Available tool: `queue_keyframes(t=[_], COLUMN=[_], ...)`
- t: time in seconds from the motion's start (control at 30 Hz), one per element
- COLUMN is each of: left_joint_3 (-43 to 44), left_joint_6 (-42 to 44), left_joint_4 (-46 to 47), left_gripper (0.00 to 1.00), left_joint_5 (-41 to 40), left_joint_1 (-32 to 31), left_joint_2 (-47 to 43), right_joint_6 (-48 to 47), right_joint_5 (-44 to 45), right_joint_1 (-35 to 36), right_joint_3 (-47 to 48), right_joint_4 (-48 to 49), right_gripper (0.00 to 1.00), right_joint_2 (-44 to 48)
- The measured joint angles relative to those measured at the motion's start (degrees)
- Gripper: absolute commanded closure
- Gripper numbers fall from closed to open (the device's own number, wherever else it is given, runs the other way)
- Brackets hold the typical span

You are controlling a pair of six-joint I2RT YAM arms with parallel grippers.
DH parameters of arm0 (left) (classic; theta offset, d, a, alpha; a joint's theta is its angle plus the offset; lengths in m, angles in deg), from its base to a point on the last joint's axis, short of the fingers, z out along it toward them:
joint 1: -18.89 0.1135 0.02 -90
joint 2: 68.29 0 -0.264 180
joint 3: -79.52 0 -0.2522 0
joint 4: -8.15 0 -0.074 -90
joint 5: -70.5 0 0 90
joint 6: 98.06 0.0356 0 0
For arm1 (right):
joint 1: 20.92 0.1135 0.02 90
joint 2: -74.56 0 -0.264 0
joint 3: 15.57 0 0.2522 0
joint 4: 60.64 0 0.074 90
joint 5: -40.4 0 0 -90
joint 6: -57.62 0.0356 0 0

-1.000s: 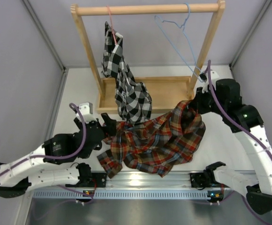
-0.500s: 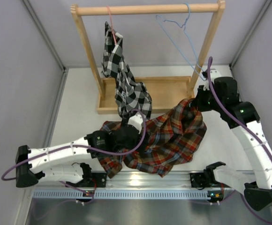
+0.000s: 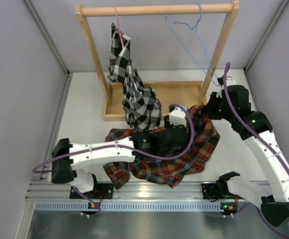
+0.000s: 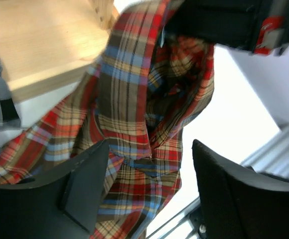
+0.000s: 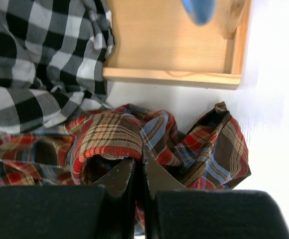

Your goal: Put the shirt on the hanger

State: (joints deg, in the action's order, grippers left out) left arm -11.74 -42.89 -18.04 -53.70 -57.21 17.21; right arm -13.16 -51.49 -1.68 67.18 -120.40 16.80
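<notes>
The red, orange and blue plaid shirt (image 3: 159, 159) lies crumpled on the table in front of the rack. My right gripper (image 3: 208, 110) is shut on a raised fold at its upper right corner (image 5: 114, 134), with the fingers (image 5: 122, 177) pinched together on the cloth. My left gripper (image 3: 187, 122) reaches across the shirt to just left of that fold. It stands open (image 4: 150, 144), with plaid fabric (image 4: 134, 119) below and between its fingers (image 4: 87, 181). The light-blue wire hanger (image 3: 194, 42) hangs tilted from the right end of the rail, empty.
A wooden rack (image 3: 154, 9) with a flat wooden base (image 3: 179, 97) stands at the back. A black-and-white checked shirt (image 3: 134, 89) hangs from a pink-red hanger (image 3: 117, 22) on its left, drooping onto the plaid shirt. A metal rail (image 3: 144, 191) runs along the near edge.
My left arm has swung from the table's left side across the shirt to beside the right gripper, and its jaws have narrowed a little. The right gripper keeps its hold, barely shifted.
</notes>
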Motion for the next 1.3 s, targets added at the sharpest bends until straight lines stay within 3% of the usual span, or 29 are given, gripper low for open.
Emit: queue_keyframes(t=[0.2, 0.47, 0.6, 0.73, 0.93, 1.0, 1.1, 1.3], left_joint_3=[9.97, 13.55, 13.84, 15.15, 15.8, 15.8, 15.8, 13.0], left_joint_6=[-5.64, -8.39, -8.5, -7.78, -7.39, -7.15, -6.58, -5.99], left_joint_4=[-7.45, -13.46, -14.36, -14.12, -13.73, -13.75, -13.68, -12.9], left_gripper=[0.42, 0.43, 0.43, 0.61, 0.61, 0.66, 0.84, 0.87], left_joint_5=[-10.64, -16.06, -15.91, -14.71, -13.7, -12.74, -11.19, -7.13], left_joint_1=[-2.21, -0.72, 1.4, 2.8, 2.62, 2.6, 2.6, 2.54], left_joint_2=[12.57, 18.95, 19.1, 19.61, 20.15, 20.15, 20.15, 18.4], right_joint_6=[3.06, 4.0, 4.0, 4.02, 3.98, 3.98, 3.98, 2.97], right_joint_5=[5.75, 7.89, 7.78, 7.41, 7.41, 7.41, 7.39, 8.33], right_joint_1=[2.75, 4.48, 4.92, 5.03, 5.03, 5.03, 5.03, 5.03], right_joint_3=[0.0, 0.0, -0.02, -0.02, -1.18, -1.4, -1.62, -2.6], right_joint_4=[1.68, 1.9, 1.92, 2.08, 3.21, 3.39, 3.58, 4.13], right_gripper=[1.0, 1.0, 1.0, 1.0, 1.0, 1.0, 1.0, 1.0], right_joint_2=[1.55, 1.79, 1.86, 1.92, 1.88, 1.88, 1.81, 1.66])
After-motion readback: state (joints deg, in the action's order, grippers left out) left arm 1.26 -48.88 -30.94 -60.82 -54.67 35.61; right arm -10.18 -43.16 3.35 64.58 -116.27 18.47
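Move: The red plaid shirt's raised fold lies about 5 cm ahead of the left hand, 2 cm to its right and 8 cm below; from the right hand, which already holds the shirt, it is some 3 cm back, 5 cm left and 8 cm down. The black-white shirt hangs roughly 19 cm left of the left hand and 3 cm ahead, about 5 cm lower; the blue hanger is about 17 cm ahead, 6 cm right and 12 cm higher. The left hand sinks about 8 cm, easing forward, and pinches the shirt's fold while the right keeps hold. ##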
